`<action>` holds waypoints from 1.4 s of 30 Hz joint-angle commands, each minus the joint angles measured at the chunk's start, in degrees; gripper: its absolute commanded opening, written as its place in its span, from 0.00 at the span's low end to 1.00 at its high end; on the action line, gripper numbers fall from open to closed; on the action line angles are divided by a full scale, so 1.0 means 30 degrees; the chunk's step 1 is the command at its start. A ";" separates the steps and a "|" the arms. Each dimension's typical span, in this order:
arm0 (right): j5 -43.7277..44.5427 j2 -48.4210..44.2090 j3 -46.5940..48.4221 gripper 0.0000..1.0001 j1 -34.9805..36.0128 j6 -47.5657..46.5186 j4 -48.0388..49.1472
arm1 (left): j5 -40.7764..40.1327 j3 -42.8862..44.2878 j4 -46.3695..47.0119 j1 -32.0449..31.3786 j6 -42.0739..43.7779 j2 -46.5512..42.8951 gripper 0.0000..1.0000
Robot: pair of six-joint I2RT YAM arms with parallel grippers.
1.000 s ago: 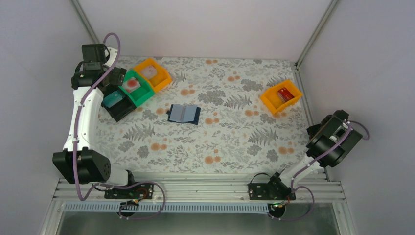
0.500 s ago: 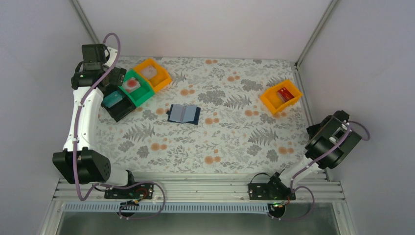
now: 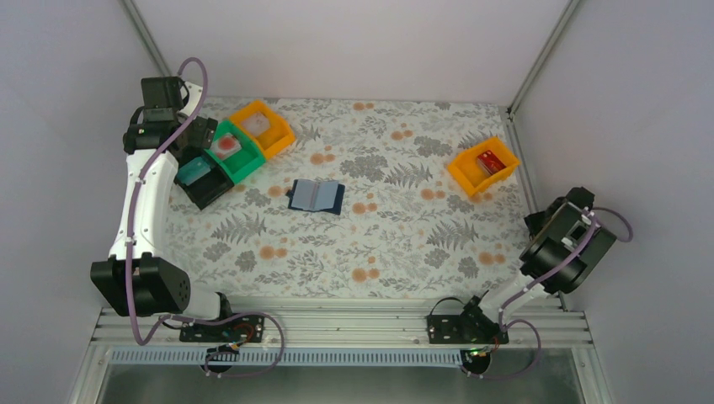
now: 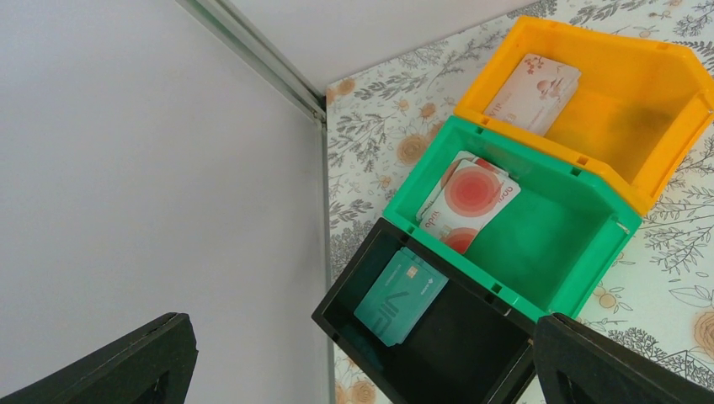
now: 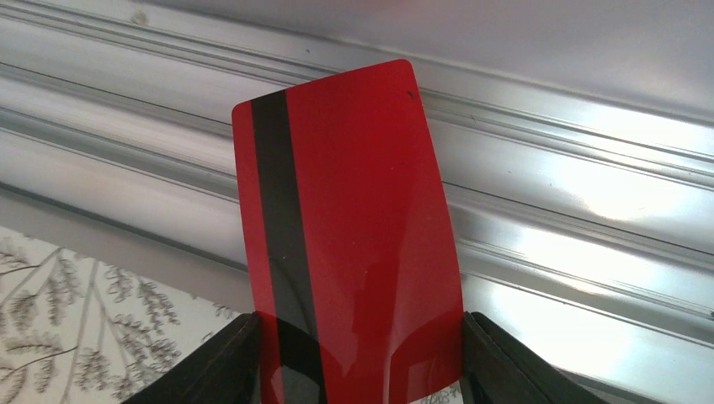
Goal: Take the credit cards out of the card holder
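Note:
The card holder (image 3: 315, 196) lies open on the flowered table, dark navy with lighter blue pockets, and neither gripper is near it. My right gripper (image 5: 362, 358) is shut on a red credit card (image 5: 354, 219) with a black stripe, pinched by its long edges. It hangs at the table's right edge (image 3: 543, 225). My left gripper (image 4: 362, 370) stands wide open above the black bin (image 4: 471, 337), which holds a teal card (image 4: 401, 295). The green bin (image 4: 539, 244) holds a pale card with red circles (image 4: 468, 202), and the orange bin (image 4: 623, 101) holds a pale card (image 4: 534, 93).
A second orange bin (image 3: 482, 167) with a red card (image 3: 491, 161) sits at the far right. The three left bins (image 3: 231, 150) stand in a row by the left wall. Metal frame rails (image 5: 547, 210) run behind the held card.
The right arm has drawn slightly toward the far edge with the red card in its grip. The left arm and the card holder have not moved.

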 commanded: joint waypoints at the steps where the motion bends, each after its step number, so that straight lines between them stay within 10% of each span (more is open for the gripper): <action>1: 0.1119 -0.1687 -0.0301 0.57 0.0087 0.1093 0.1503 | 0.0061 -0.0045 0.0261 0.0088 0.0195 -0.0454 1.00; 24: -0.0166 -0.5244 -0.1669 0.57 0.3502 0.1758 0.1084 | 0.1565 -0.0105 0.0181 0.0102 -0.0392 -0.0400 1.00; 35: -0.1527 -0.6969 0.2696 0.58 0.6155 0.1245 -0.1373 | 1.3023 0.2369 -0.0145 -0.0619 -0.1333 0.1200 1.00; 42: -0.3227 -0.6844 0.5028 0.54 0.9272 0.0838 -0.2225 | 1.6830 0.2727 0.0413 -0.4954 0.2882 0.1620 1.00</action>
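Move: My right hand, already pinching the red card low at the table's right edge, has the right orange bin about 20 cm ahead and 11 cm to its left, near its own height, with red cards lying slightly farther ahead in it. My left hand hangs empty, with the card holder some 34 cm to its right, 5 cm back and 31 cm below. From that hand the green bin is about 12 cm ahead and 3 cm right, also far below. I lift the red card clear of the table's edge with my right hand, about 20 cm up, slowly at first and then fast, carrying it forward and left towards the orange bin's side while the fingers tip up and forward and swing counter-clockwise. Late on, my open left hand sweeps some 17 cm right, away from above the black and green bins, turning about 40 degrees clockwise and rolling its left side down. ##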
